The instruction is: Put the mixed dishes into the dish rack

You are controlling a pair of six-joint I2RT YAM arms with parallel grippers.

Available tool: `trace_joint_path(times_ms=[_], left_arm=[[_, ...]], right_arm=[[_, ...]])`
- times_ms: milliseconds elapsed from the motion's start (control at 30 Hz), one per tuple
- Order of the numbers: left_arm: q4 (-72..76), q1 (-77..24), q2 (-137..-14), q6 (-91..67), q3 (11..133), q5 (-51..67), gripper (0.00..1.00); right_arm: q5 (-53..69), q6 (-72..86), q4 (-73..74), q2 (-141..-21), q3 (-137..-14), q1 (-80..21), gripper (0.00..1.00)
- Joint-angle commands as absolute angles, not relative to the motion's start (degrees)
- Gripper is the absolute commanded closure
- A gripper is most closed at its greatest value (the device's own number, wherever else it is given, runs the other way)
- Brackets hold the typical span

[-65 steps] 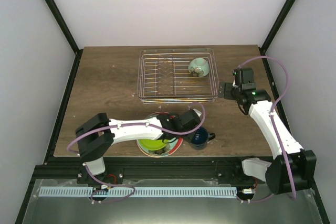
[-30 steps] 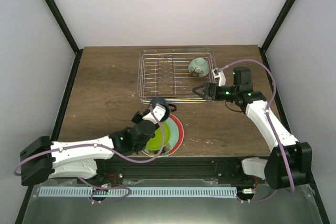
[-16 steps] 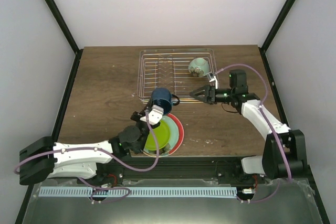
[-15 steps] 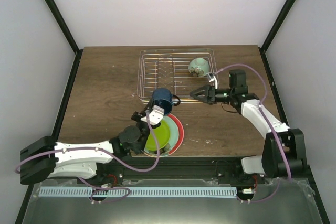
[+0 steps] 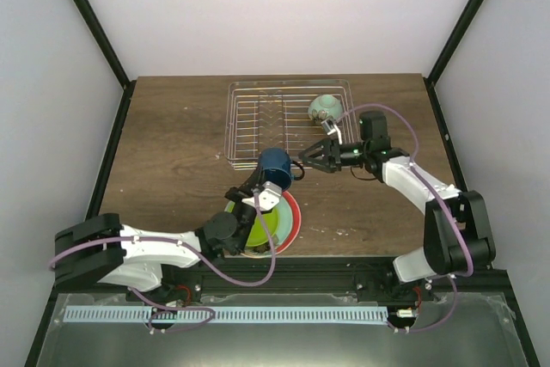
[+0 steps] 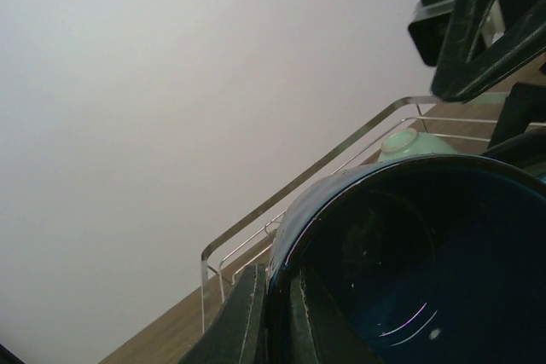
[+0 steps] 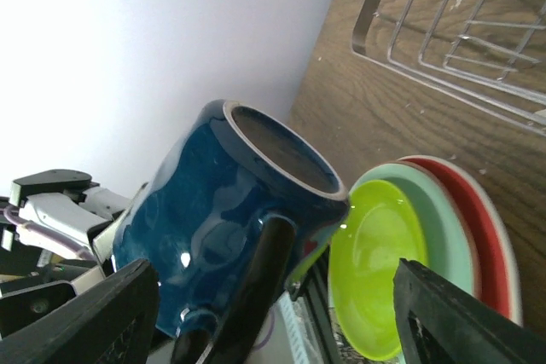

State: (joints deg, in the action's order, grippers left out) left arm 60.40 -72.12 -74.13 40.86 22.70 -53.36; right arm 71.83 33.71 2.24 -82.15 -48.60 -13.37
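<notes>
A small dark-blue mug (image 5: 275, 163) hangs tilted above the table, just in front of the dish rack (image 5: 249, 118). My left gripper (image 5: 267, 186) is shut on its rim; the left wrist view shows one finger inside and one outside the wall (image 6: 273, 317). My right gripper (image 5: 302, 159) reaches in from the right, open, its fingers (image 7: 94, 321) on either side of the mug handle (image 7: 256, 283) with gaps. A pale mint-green bowl (image 5: 324, 109) lies in the rack's right end. Below the mug, the lime-green plate (image 5: 265, 223) lies on a mint-green plate on the red plate (image 5: 290, 217).
The rack's wire rail (image 6: 299, 183) and upright dividers (image 7: 461, 31) stand close behind the mug. The plate stack lies near the table's front edge, partly under my left arm (image 5: 163, 247). Bare brown wood (image 5: 172, 143) spreads left of the rack.
My left arm has carried the mug up and leftward toward the rack. The right gripper has slid left to the mug handle, its jaws narrowing a little.
</notes>
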Motion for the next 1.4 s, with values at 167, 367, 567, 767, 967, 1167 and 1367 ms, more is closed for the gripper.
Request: trace_joint_path(times_ms=[167, 367, 567, 767, 967, 1167, 1367], left_arm=[[71.4, -72.9, -75.7, 42.5, 23.3, -52.3, 1.00], [73.1, -72.9, -76.8, 42.2, 22.9, -52.4, 1.00], [76.7, -72.9, -80.1, 43.1, 23.2, -52.9, 1.00], [84.8, -72.9, -86.5, 45.8, 23.7, -54.2, 1.00], [91.9, -73.0, -91.7, 48.8, 25.3, -55.5, 1.00], [91.9, -73.0, -92.3, 48.4, 25.8, -55.2, 1.00], [91.9, -73.0, -93.1, 49.3, 26.7, -55.2, 1.00]], right_arm=[[72.1, 34.7, 2.1, -85.4, -53.5, -18.1, 0.38], [71.8, 34.8, 1.4, -85.9, -53.1, -18.9, 0.52], [72.3, 34.9, 1.0, -86.2, -52.8, -19.0, 0.68], [73.9, 36.1, -0.7, -86.2, -51.8, -19.3, 0.70], [74.6, 35.9, -0.6, -85.8, -50.4, -19.3, 0.70], [74.6, 35.7, -0.8, -84.9, -49.2, -19.5, 0.75], [74.8, 35.8, -1.4, -84.7, -48.6, -19.6, 0.84]])
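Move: The blue mug's handle is roughly 3 cm to the right hand's left and 1 cm nearer the base, about level in height, with the mug's body some 8 cm to its left. For the left hand, which already pinches the mug's rim, the handle lies about 10 cm right and 2 cm ahead. From the right hand, the green plate is some 15 cm left, 11 cm back and 18 cm below; the dish rack's middle is about 18 cm ahead, 5 cm left. The mug's handle is taken between the right fingers: the right hand first slides left about 2.5 cm to it while its wide-open fingers start closing, ending nearly shut around the handle. Still pinching the rim, the left hand then lowers the mug about 2 cm and eases it 1 cm right, the right hand sinking about 2 cm alongside. ##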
